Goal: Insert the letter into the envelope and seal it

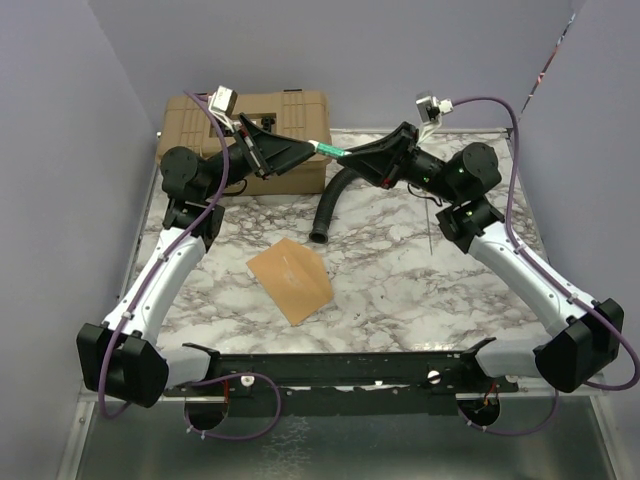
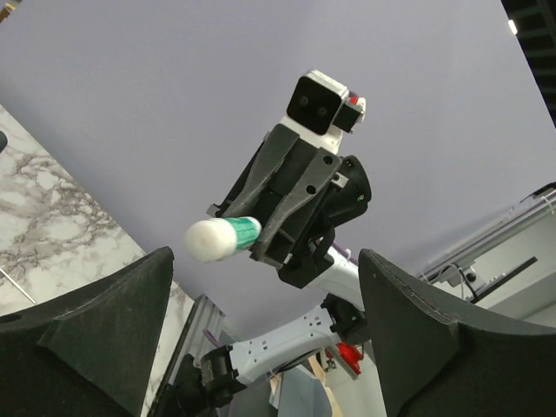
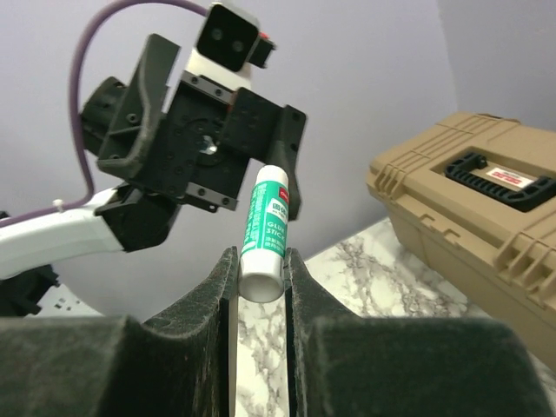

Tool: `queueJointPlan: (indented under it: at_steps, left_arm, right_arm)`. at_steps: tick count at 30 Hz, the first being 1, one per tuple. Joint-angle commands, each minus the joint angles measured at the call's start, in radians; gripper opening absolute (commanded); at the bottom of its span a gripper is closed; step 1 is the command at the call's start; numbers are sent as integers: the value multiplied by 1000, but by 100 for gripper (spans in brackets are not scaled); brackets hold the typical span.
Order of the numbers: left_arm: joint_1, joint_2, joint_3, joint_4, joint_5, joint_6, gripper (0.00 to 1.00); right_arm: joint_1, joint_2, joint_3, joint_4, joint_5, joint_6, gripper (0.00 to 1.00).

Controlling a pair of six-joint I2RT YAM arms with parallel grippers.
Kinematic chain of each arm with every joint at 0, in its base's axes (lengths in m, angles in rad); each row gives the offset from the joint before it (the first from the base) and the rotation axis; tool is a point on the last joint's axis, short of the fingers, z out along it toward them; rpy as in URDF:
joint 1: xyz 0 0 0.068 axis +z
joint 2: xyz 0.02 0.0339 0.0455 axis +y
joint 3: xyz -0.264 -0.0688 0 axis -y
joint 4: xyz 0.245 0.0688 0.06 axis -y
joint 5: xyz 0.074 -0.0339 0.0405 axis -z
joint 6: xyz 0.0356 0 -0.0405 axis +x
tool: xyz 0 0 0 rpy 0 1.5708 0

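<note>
The orange-tan envelope (image 1: 290, 279) lies flat on the marble table, between the two arms and near the front. The letter does not show in any view. Both arms are raised over the back of the table and face each other. My right gripper (image 1: 352, 155) (image 3: 261, 276) is shut on a green-and-white glue stick (image 1: 330, 150) (image 3: 266, 228) (image 2: 224, 238), whose white end points at the left arm. My left gripper (image 1: 306, 151) (image 2: 265, 347) stands open just short of that end, with nothing between its fingers (image 2: 95, 334).
A tan toolbox (image 1: 250, 118) (image 3: 473, 217) sits at the back left, behind the left gripper. A black corrugated hose (image 1: 333, 202) curves down from under the right gripper to the table's middle. Purple walls close in both sides.
</note>
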State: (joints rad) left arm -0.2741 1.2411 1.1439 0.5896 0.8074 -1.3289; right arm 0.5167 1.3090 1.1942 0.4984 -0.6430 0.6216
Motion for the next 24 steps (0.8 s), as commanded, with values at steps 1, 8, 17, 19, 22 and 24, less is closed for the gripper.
queueJointPlan:
  at_steps: [1, 8, 17, 19, 22, 24]
  left_arm:
    - [4, 12, 8, 21, 73, -9, 88]
    - [4, 11, 25, 20, 84, -12, 73]
    - [4, -3, 17, 21, 108, -3, 33]
    - [4, -8, 12, 21, 110, -1, 26]
    - [4, -10, 7, 21, 100, 0, 9]
    - [4, -12, 4, 20, 85, 0, 0]
  right_arm:
    - [-3, 7, 29, 37, -92, 59, 1]
    - [-3, 33, 37, 29, -122, 59, 1]
    - [-3, 42, 35, 36, -120, 64, 1]
    - [-3, 44, 40, 38, -125, 61, 1]
    - [-3, 43, 44, 34, -131, 48, 1]
    - [-3, 37, 31, 58, -136, 30, 1]
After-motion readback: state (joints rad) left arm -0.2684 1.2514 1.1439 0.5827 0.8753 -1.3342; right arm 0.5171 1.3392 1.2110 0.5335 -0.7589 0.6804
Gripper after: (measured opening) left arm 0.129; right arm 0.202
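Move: The glue stick's white cap is almost between the open left fingers, about 2 cm ahead and 1 cm to the right of that hand at its height. From the right hand, which holds the stick's other end, the cap is some 6 cm left, 2 cm ahead and 2 cm up. The envelope lies about 45 cm below the left hand, 6 cm back and 5 cm left; the hose's open end is roughly 4 cm ahead, 2 cm right, 43 cm down. Left fingers pinch shut on the cap as the right hand brings the held stick back about 1.5 cm. ##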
